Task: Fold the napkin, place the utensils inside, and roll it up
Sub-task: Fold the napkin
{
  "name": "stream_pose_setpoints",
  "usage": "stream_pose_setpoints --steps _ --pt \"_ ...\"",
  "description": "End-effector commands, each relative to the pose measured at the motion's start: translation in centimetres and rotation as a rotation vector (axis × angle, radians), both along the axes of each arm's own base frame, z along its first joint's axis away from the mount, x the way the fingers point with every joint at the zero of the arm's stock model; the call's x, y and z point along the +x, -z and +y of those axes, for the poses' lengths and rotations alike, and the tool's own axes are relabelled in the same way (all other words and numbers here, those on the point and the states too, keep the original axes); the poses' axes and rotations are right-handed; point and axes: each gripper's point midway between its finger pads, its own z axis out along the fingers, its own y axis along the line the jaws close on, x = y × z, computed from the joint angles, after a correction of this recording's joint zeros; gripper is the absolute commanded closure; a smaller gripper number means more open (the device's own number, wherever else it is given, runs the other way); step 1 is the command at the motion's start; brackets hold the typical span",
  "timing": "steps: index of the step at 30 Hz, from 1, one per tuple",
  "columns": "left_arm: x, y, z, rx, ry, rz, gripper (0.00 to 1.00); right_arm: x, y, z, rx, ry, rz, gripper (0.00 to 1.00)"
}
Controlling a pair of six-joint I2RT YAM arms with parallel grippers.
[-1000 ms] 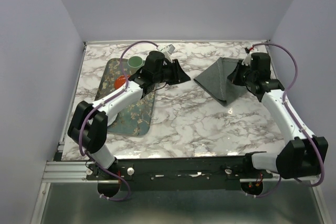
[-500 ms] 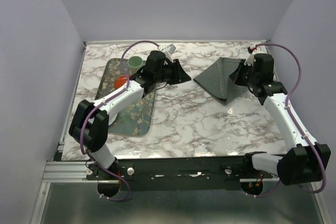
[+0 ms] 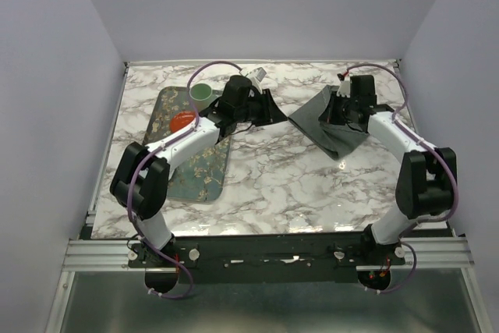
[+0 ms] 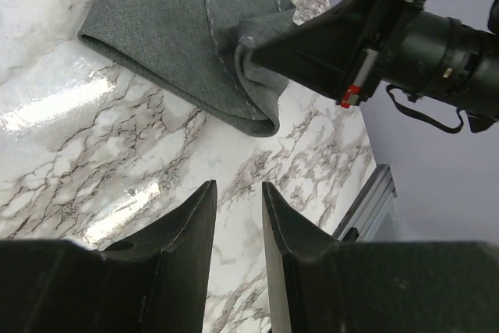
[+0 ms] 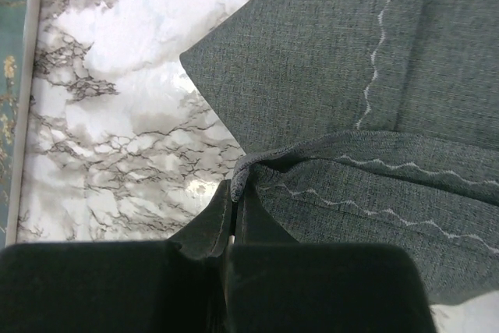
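The dark grey napkin lies partly folded on the marble table at the back right. My right gripper is shut on one of its hemmed corners and holds that corner above the lower layer of the napkin. In the left wrist view the right gripper shows pinching the cloth. My left gripper hovers over bare marble just left of the napkin, nearly shut, with nothing between its fingers; in the top view the left gripper is at the back centre. The utensils are out of view.
A green floral tray lies on the left of the table, with a green cup and a red object at its far end. The tray's edge shows left in the right wrist view. Grey walls enclose the table.
My right arm has swung left toward the table's centre, carrying the pinched napkin corner over the cloth. The left gripper has shifted slightly and stays nearly shut.
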Motion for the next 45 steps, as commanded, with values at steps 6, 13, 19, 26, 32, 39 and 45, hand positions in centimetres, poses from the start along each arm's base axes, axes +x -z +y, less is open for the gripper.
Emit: stream_pose_setpoints --steps 6,13,19,26,32,39,45 --pt "1.1 0.7 -1.1 0.002 0.002 0.006 0.62 3.1 0.3 3.0 0.033 -0.076 -0.027 0.99" --pt "2.4 2.7 -2.0 0.009 -0.013 0.040 0.62 4.8 0.8 4.4 0.049 -0.084 -0.016 0.99" --pt "3.2 4.1 -2.8 0.001 -0.011 0.078 0.63 5.3 2.0 5.3 0.060 -0.112 0.016 0.97" --pt "4.0 4.4 -3.3 0.001 -0.017 0.080 0.63 5.7 3.1 5.9 0.063 -0.135 0.039 0.96" --pt "4.1 4.6 -3.3 0.003 -0.019 0.084 0.63 5.5 4.7 6.4 0.072 -0.154 0.083 0.94" --pt "4.3 5.0 -3.4 0.008 -0.022 0.088 0.64 5.4 5.4 7.2 0.087 -0.182 0.106 0.86" --pt "5.0 5.5 -3.1 0.029 -0.037 0.081 0.63 5.3 4.6 7.6 0.092 -0.213 0.124 0.53"
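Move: The right hand already pinches a raised edge of the napkin; the napkin's left corner, where that edge is taken, lies about 6 cm ahead, 8 cm to its left and some 8 cm below. The napkin's near corner is roughly 5 cm back and 4 cm right of this hand, its far corner about 15 cm ahead and 4 cm right. From the empty left hand the left corner lies about 11 cm ahead, 2 cm right and 14 cm below. Drawing the pinched edge across the napkin, the right hand first dips a little, then travels forward and left towards the left corner and sinks, about 10 cm in all. Near the end its fingers open to roughly a third and let the cloth go. The left hand, fingers still part open, comes down some 5 cm while easing forward and right towards the same corner, then waits above the table. ##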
